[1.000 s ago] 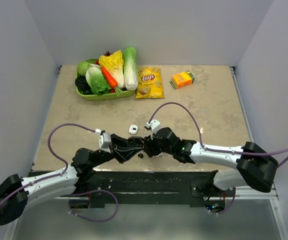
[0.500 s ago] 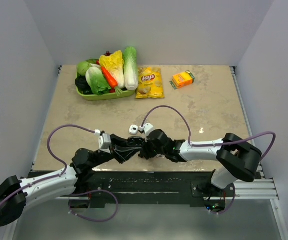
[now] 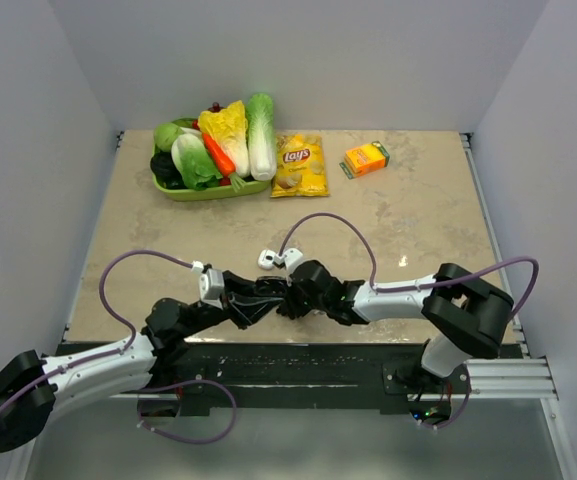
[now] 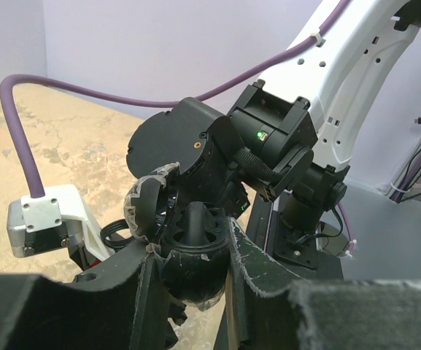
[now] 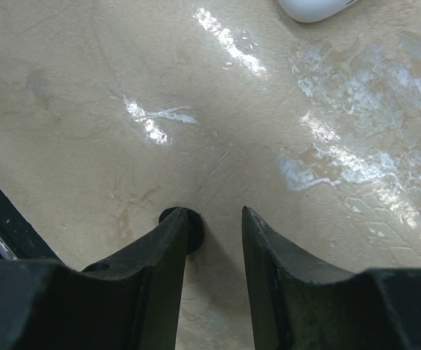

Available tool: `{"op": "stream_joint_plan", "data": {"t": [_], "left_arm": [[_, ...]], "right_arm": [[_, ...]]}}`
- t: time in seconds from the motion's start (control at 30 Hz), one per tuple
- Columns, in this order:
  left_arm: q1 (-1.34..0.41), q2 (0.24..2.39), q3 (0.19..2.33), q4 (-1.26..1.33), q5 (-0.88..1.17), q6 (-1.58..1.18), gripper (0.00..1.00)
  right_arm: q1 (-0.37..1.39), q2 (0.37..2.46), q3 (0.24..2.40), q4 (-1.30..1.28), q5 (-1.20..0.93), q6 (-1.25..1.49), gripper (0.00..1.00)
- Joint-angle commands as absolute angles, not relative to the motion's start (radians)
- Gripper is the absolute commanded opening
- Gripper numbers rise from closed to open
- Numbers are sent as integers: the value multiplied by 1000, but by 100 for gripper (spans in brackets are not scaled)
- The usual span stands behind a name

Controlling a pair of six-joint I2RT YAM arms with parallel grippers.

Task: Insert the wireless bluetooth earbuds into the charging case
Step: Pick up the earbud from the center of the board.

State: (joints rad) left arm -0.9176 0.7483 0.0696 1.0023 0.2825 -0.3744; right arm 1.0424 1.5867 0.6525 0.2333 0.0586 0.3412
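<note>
My left gripper (image 4: 192, 248) is shut on the black round charging case (image 4: 195, 273), held well above the table with its lid (image 4: 143, 208) swung open. A dark rounded stub stands in the case's middle; I cannot tell what it is. My right gripper (image 5: 214, 215) points down at the table, jaws apart. One small black earbud (image 5: 194, 227) lies on the table against the inner side of its left finger (image 5: 163, 255), partly hidden behind it. The right finger (image 5: 268, 255) does not touch it. From above, both grippers meet near the front edge, the left gripper (image 3: 268, 292) beside the right gripper (image 3: 290, 303).
A small white object (image 3: 267, 259) lies just behind the grippers and shows again as a white object (image 5: 316, 7). At the back stand a green tray (image 3: 203, 193) of vegetables, a yellow chips bag (image 3: 299, 165) and an orange box (image 3: 365, 159). The black base rail (image 3: 298, 362) runs along the near edge.
The right arm has shifted left, closer to the left gripper, and lowered over the earbud that lay bare on the table. Its jaws have narrowed. The left arm has stayed put.
</note>
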Motion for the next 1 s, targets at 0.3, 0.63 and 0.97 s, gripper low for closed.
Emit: {"op": "stream_joint_plan", "data": {"t": [0.3, 0.63, 0.97], "left_arm": [[-920, 753, 66, 1066, 282, -364, 0], [-920, 753, 67, 1069, 288, -367, 0], [-920, 761, 74, 1075, 288, -365, 0]], "right_arm": [[1092, 1592, 646, 256, 54, 396, 37], [1092, 1575, 641, 249, 60, 416, 15], [1028, 1430, 609, 239, 141, 492, 0]]}}
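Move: The black earbud lies close to the right hand's tips, roughly 1 cm back, 2 cm to the left and about 1 cm below. The white case sits some 11 cm ahead of that hand and 5 cm to its left, and the white earbuds lie about 7 cm to its right, nearly level with it front to back. From the left hand, the black earbud is about 4 cm ahead, 2 cm to the right and 17 cm down. The black earbud is what the right hand closes on: staying low over the table, the hand eases back and to the left by about 2 cm to centre the part-open fingers on it, then holds there while they close fully. As they finish closing, the hand starts up about 1.5 cm, drifting roughly 1 cm back to the right. ##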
